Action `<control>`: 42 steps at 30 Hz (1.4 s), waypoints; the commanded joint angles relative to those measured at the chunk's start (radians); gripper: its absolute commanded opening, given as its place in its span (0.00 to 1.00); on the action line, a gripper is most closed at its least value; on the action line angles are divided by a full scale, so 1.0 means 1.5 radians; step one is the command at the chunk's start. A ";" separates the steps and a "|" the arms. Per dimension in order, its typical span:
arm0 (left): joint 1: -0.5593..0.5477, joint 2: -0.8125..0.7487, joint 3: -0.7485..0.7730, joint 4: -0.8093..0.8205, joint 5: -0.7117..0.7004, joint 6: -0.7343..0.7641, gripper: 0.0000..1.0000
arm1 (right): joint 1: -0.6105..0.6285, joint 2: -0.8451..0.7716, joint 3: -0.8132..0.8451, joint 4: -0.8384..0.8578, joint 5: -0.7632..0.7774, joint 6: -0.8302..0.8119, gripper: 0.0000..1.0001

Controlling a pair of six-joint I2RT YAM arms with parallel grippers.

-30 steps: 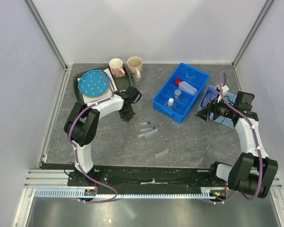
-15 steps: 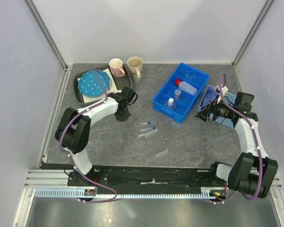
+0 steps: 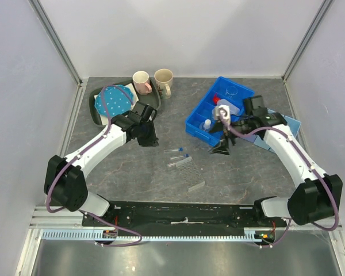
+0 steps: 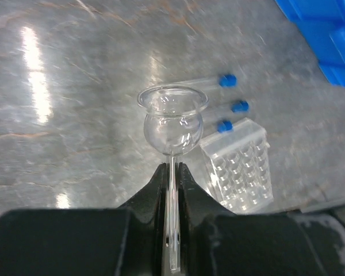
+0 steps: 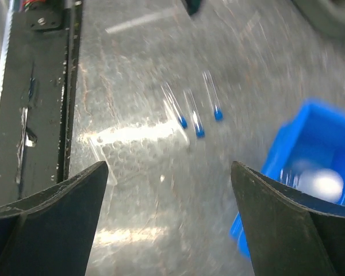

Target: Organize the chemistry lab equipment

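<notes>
My left gripper (image 3: 148, 140) (image 4: 171, 168) is shut on the thin stem of a clear glass funnel (image 4: 172, 118) with a round bulb, held above the table left of three blue-capped clear tubes (image 3: 178, 156) (image 4: 239, 106) (image 5: 196, 121). The clear tube rack (image 3: 191, 175) (image 4: 241, 167) (image 5: 112, 149) lies just near of the tubes. My right gripper (image 3: 220, 148) (image 5: 169, 167) is open and empty, above the table in front of the blue bin (image 3: 191, 122) (image 5: 310, 155). The bin holds the red-capped squeeze bottle (image 3: 226, 105) and a clear beaker (image 3: 232, 89). The glasses and brush do not show.
A pink mug (image 3: 141, 82) and a beige mug (image 3: 164, 79) stand at the back. A blue dotted plate (image 3: 114, 100) sits on a grey tray at back left. A pale blue tray (image 3: 288, 125) lies under my right arm. The arms' base rail (image 3: 184, 213) runs along the near edge.
My right gripper has swung left from the right edge to just in front of the blue bin. My left arm's elbow has swung down-left; its gripper stays shut near the tubes.
</notes>
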 commanded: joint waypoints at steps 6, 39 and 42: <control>0.001 -0.021 0.007 0.000 0.289 0.109 0.06 | 0.337 0.092 0.235 -0.150 0.169 -0.247 0.97; -0.030 -0.070 -0.039 0.027 0.525 0.174 0.07 | 0.672 0.280 0.374 -0.180 0.546 -0.447 0.48; -0.030 -0.072 -0.043 0.028 0.526 0.176 0.07 | 0.676 0.283 0.378 -0.181 0.550 -0.454 0.39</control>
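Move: The left gripper already holds the glass thistle funnel, its stem reaching back from the fingertips; the open right gripper hangs some 24 cm to the right, about 3 cm farther back and 8 cm higher. From the right gripper, the stem lies roughly 23 cm left, 2 cm back and 8 cm lower. On the table, counted from the left hand, the blue-capped tubes are about 9 cm right, 1 cm ahead and 12 cm below; the clear rack is 13 cm right, 6 cm back and 12 cm below. Sweep the open right gripper about 19 cm left and 13 cm back towards the funnel stem, rising slightly then sinking, tipping its fingers to point mostly down; ease 3 cm forward and part-close them around the stem. Meanwhile keep the left grip, draw the funnel back, right and a little up, and swing those fingers to point right and down. ##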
